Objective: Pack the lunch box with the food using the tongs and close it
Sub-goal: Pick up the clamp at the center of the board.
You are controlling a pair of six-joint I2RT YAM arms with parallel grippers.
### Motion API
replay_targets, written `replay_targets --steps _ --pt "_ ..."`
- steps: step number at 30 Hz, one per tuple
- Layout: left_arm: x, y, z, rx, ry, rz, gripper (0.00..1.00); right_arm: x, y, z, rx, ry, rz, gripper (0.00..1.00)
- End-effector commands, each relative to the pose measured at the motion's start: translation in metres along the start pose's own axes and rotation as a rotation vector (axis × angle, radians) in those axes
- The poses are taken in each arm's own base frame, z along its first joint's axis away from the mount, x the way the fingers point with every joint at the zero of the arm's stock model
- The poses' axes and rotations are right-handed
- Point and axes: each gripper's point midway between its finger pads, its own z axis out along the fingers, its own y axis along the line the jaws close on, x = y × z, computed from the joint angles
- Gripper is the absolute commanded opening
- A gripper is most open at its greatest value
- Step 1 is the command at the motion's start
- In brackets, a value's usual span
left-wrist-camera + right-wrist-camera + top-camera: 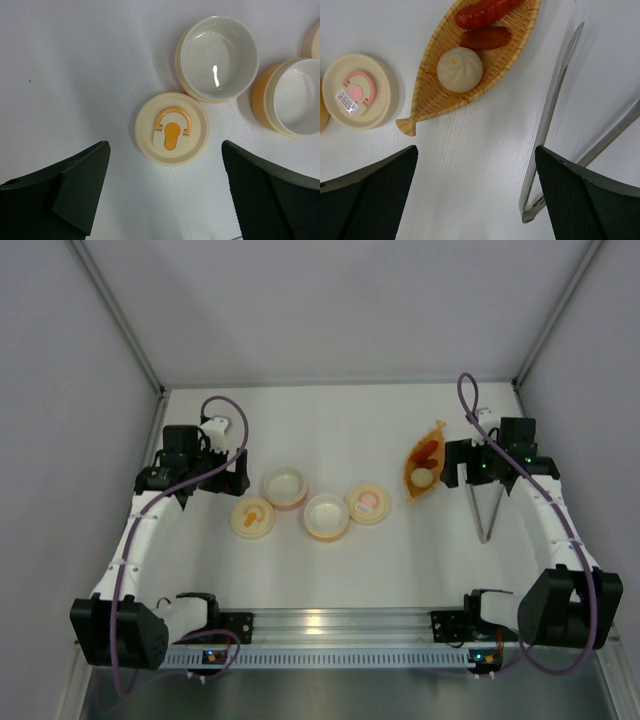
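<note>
The food lies in an orange leaf-shaped dish (432, 95) (413, 483): a pale beige bun (459, 69) (424, 477), a red-orange sausage (487, 11) and a darker red piece (485, 37). The silver tongs (555, 110) (487, 510) lie flat on the table right of the dish, with their joined end nearest me. My right gripper (476, 160) (458, 473) hovers open between dish and tongs, holding nothing. The lunch box is in parts: two open round bowls (218, 58) (292, 97) and an orange-handled lid (171, 128). My left gripper (165, 170) (232, 478) hangs open over that lid.
A second cream lid with a pink handle (359, 91) (367, 504) lies left of the dish, beside the bowls (285, 486) (326, 516). White walls enclose the table on the left, the back and the right. A metal rail (330, 625) runs along the near edge.
</note>
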Motion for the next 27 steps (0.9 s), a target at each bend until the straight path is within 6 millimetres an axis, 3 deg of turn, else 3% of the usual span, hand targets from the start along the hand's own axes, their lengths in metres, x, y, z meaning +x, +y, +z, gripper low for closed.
replay_targets --steps 1,9,13,16,27 --pt "-0.008 0.004 -0.004 -0.021 -0.047 0.013 0.98 0.0 -0.01 -0.016 0.063 -0.002 0.067 0.99" --pt "-0.001 0.006 0.0 -0.026 -0.021 0.025 0.98 0.039 -0.039 -0.045 0.198 0.147 0.174 0.99" --pt "-0.002 0.008 0.003 -0.029 -0.019 0.03 0.98 0.065 -0.049 -0.05 0.24 0.271 0.179 0.99" --pt "-0.002 0.008 0.008 -0.025 -0.02 0.034 0.98 0.072 -0.059 -0.053 0.27 0.323 0.186 1.0" --pt "0.005 0.011 0.026 -0.01 0.015 0.044 0.98 0.112 -0.081 -0.022 0.287 0.564 0.229 0.99"
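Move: The clamp lies open on the table with its middle about 10 cm to the right of the right hand, some 3 cm ahead and 12 cm below; its joined end points back towards the bases. The basket with the sausages and bun is roughly 11 cm ahead and 5 cm left of that hand, the pink-clasp lid level with it and 17 cm left. From the left hand the clamp is about 56 cm right and 5 cm ahead. Sweeping right and back, then sinking more steeply, the right hand leaves the basket's side and comes down over the joined end of the clamp, some 8 cm right, 7 cm back and 7 cm down. The wrist tips about 30 degrees so the fingers point nearly straight down, swinging slightly clockwise; they stay wide open. The left hand, also open, sinks about 3 cm over the orange-clasp lid. ##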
